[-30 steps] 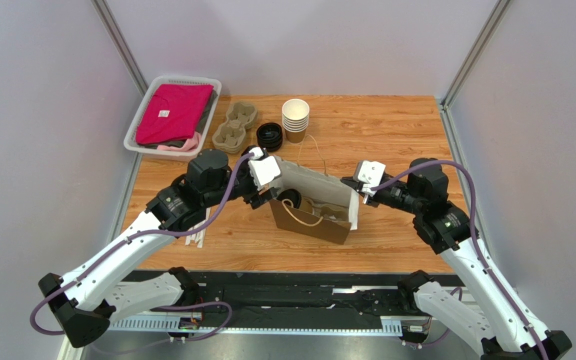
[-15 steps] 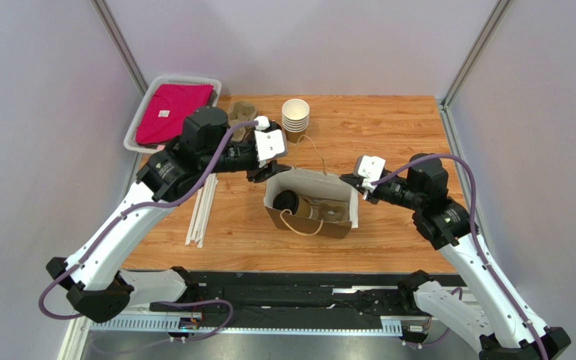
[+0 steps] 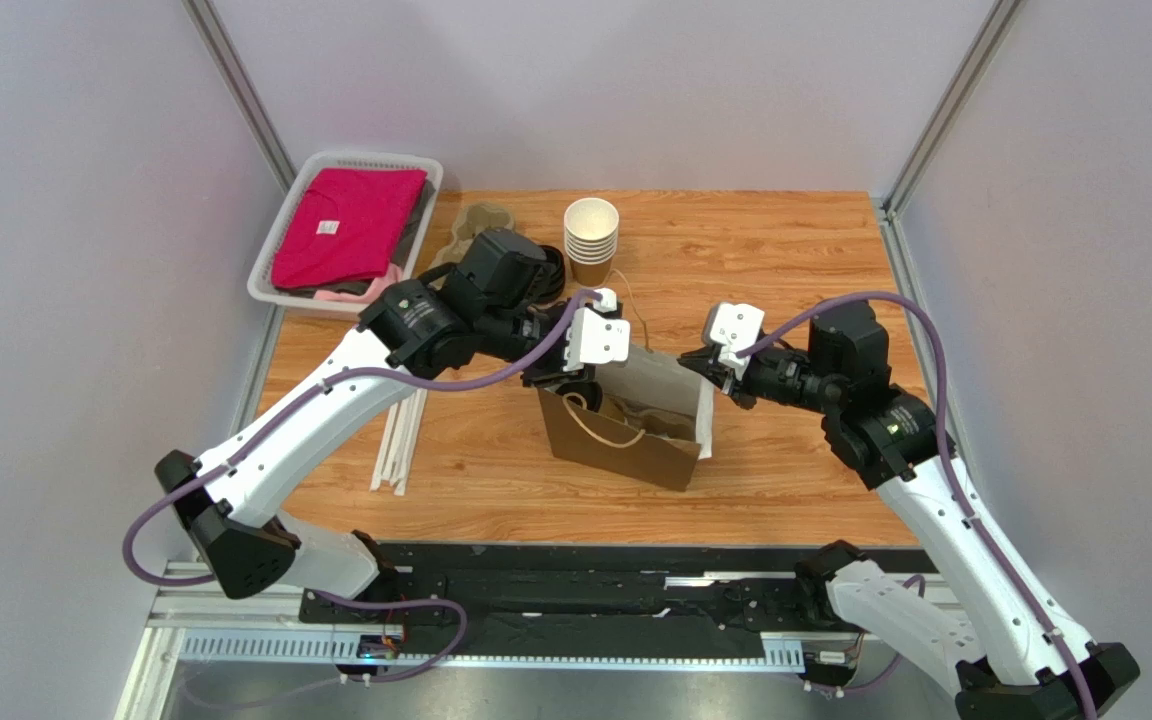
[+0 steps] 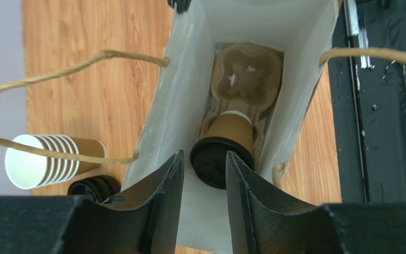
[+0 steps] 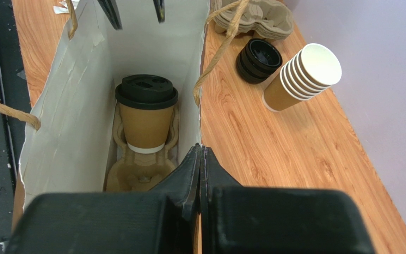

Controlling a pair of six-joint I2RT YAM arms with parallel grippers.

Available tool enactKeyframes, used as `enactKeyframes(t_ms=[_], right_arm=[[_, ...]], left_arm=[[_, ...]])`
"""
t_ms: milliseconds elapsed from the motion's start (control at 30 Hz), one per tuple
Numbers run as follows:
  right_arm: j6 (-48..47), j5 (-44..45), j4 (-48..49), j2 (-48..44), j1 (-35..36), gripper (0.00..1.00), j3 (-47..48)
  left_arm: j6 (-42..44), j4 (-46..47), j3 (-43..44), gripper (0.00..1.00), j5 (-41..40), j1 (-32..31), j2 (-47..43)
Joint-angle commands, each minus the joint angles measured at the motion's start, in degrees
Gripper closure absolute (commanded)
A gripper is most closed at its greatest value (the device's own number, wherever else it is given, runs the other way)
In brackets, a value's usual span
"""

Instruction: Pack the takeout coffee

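The takeout coffee (image 5: 146, 114), a brown cup with a black lid (image 4: 222, 161), stands in a pulp cup tray (image 4: 247, 69) at the bottom of an open paper bag (image 3: 642, 435). My left gripper (image 4: 202, 154) hovers above the bag's mouth, right over the lid. It is open, and nothing lies between its fingers (image 4: 165, 185). In the top view the left gripper (image 3: 582, 390) partly hides the cup. My right gripper (image 5: 200, 149) is shut on the bag's right rim (image 5: 200, 121), holding it up; in the top view the right gripper (image 3: 707, 369) is at the bag's right end.
A stack of lidless cups (image 3: 591, 237) and a pile of loose black lids (image 5: 258, 61) lie behind the bag, beside spare pulp trays (image 5: 253, 16). A white basket (image 3: 279, 255) of clothes sits back left. Pale sticks (image 3: 402, 428) lie left of the bag. Twine handles (image 4: 83, 58) arch over its mouth.
The left gripper drew back from the bag toward the back of the table, then came over the bag's left end again, its jaws narrowing. The right gripper kept its pinch on the rim.
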Motion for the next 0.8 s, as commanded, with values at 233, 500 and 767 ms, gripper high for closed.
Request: enactKeyframes(t_ms=[233,500,767], right_arm=[[3.75,-0.7,-5.43,6.88,-0.12,0.63,9.68],[4.65,-3.86,-10.78,17.6,-0.12,0.46,18.99],[-5.71,-5.62,-20.63,23.49,-0.12,0.51,23.4]], left_arm=[[6.95,-1.97,-4.08,0.59,-1.36,-0.74,-0.73],[8.1,-1.19,-5.4,0.6,-1.44,-0.74,-1.26],[8.28,0.13,-7.25,0.6,-2.41,-0.74,-1.87]])
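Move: Inside the bag, the lidded cup sits about 16 cm below the left hand, roughly 3 cm to its right and 1 cm back; from the right hand it is some 8 cm left, 4 cm back and 15 cm down. The right hand's shut fingers are on the far rim, whose next stretch lies about 4 cm ahead, 4 cm left and 2 cm lower. From the left hand, the lid stack stands 18 cm ahead and 6 cm left, the cup stack 20 cm ahead and 1 cm right, both some 20 cm down. Letting go of the bag's far rim, the right hand opens to about half and travels some 5 cm forward and left along it, tipping about 15 degrees forward and dipping at the end so the parted fingers straddle the paper by the twine handle. The left hand, its fingers staying part open, sinks about 5 cm into the bag's mouth towards the cup, slowing to a near stop. ##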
